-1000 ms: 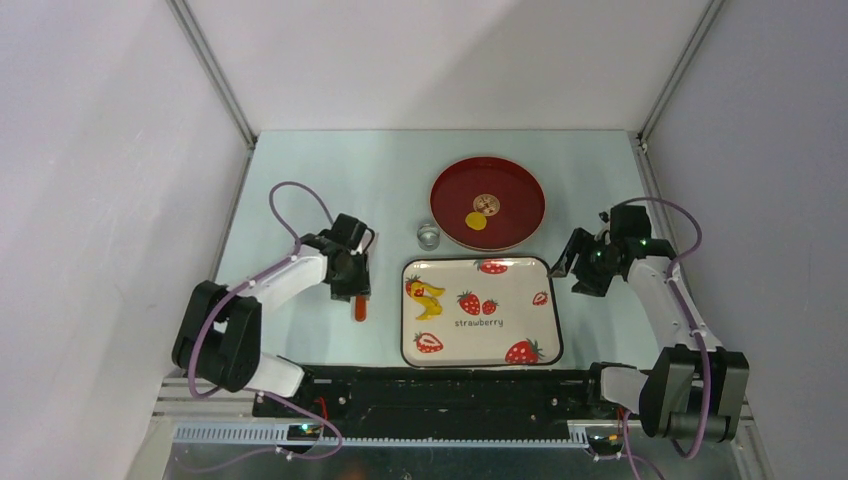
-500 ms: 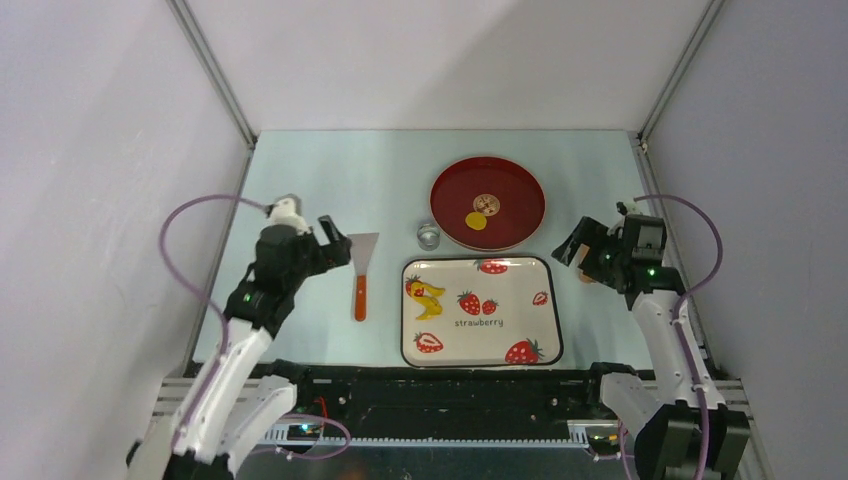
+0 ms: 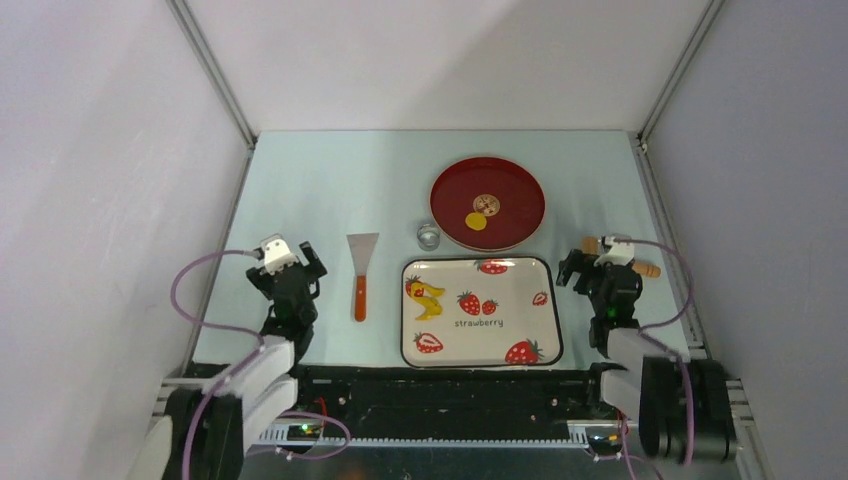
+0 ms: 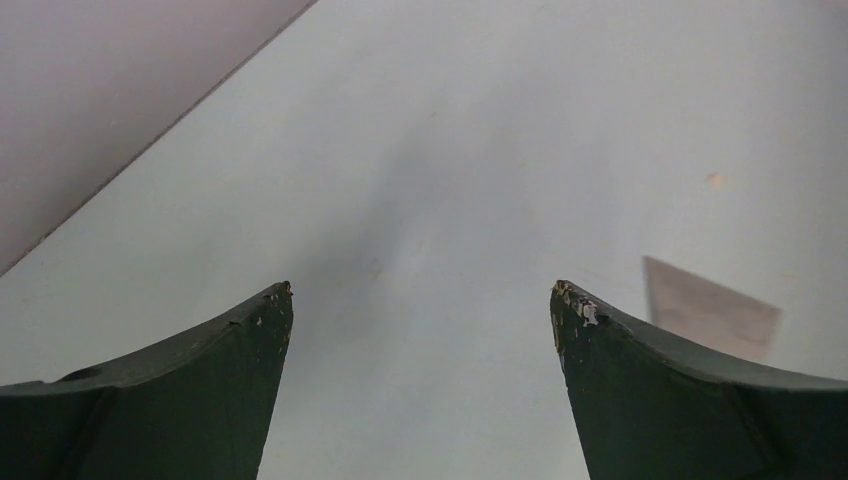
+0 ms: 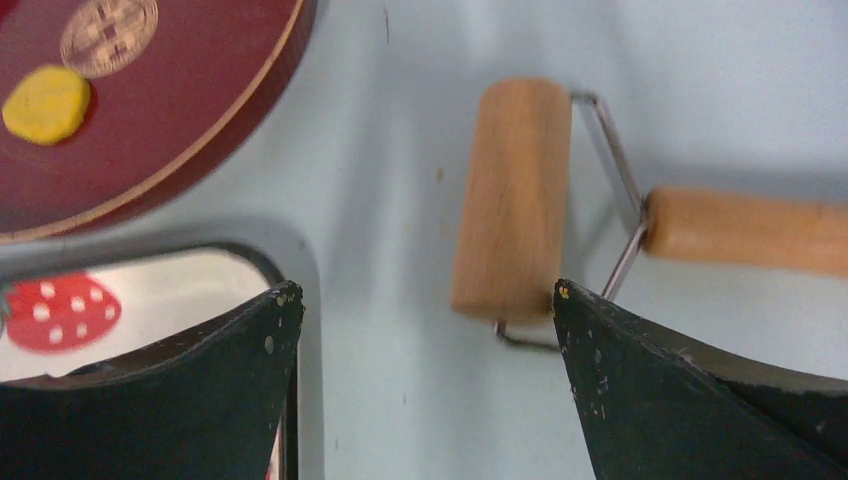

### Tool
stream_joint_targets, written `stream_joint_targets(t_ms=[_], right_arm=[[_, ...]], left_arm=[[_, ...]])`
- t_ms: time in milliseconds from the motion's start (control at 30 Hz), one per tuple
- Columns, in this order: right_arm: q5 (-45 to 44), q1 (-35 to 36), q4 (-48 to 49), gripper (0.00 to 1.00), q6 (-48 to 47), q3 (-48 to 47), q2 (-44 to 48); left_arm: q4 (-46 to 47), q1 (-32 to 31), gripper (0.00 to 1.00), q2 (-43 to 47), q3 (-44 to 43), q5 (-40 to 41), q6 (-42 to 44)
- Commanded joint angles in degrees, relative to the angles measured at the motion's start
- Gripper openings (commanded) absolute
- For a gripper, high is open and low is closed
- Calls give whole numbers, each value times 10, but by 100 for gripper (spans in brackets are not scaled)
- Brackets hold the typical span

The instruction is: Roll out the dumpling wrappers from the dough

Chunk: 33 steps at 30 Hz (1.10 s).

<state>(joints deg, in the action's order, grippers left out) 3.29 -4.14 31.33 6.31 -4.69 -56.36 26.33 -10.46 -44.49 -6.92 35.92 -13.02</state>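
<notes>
The dough is an irregular yellow patch on the left of the strawberry tray. One round yellow dumpling wrapper lies on the red plate. My left gripper is open over bare table, left of the scraper. My right gripper is open and empty, just right of the tray's edge. The wooden roller lies on the table just beyond it, partly hidden in the top view.
A small clear glass cup stands between plate and tray. A round patterned stamp sits on the plate. The scraper's blade shows at the right of the left wrist view. Walls close in on both sides.
Both arms have moved and turned. The left gripper let go of the scraper and the right left the roller; both opened wide.
</notes>
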Motion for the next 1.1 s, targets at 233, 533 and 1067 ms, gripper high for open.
stream_joint_targets(t_ms=[233, 533, 1067], right_arm=[[-9, 19, 234, 99, -35, -96, -209], [-13, 16, 241, 99, -30, -99, -215], [-16, 19, 239, 99, -32, -99, -215]], left_arm=[[127, 92, 99, -189, -94, -118, 1], [298, 89, 99, -183, -13, -102, 104], [375, 85, 100, -281, -30, -91, 110]])
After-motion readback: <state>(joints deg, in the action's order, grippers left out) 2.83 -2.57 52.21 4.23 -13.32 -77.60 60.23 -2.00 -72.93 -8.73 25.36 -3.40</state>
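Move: The yellow wrapper on the red plate lies about 8 cm ahead and 23 cm left of the right hand, and some 9 cm ahead and 40 cm right of the left hand. The roller lies level with the right hand, about 3 cm right and a little below; the strawberry tray's middle is 12 cm back and 22 cm left of that hand. The metal scraper lies about 4 cm back and 17 cm right of the left hand, 10 cm below. With nothing in its fingers, the right hand slides forward about 6.5 cm and lifts some 3 cm within the first half second, tipping up slightly as it leaves the roller behind, then holds still. The left hand, also empty and wide open, eases forward about 5 cm and slightly left, away from the scraper, bobbing down and up a couple of centimetres twice before settling at its starting height. ##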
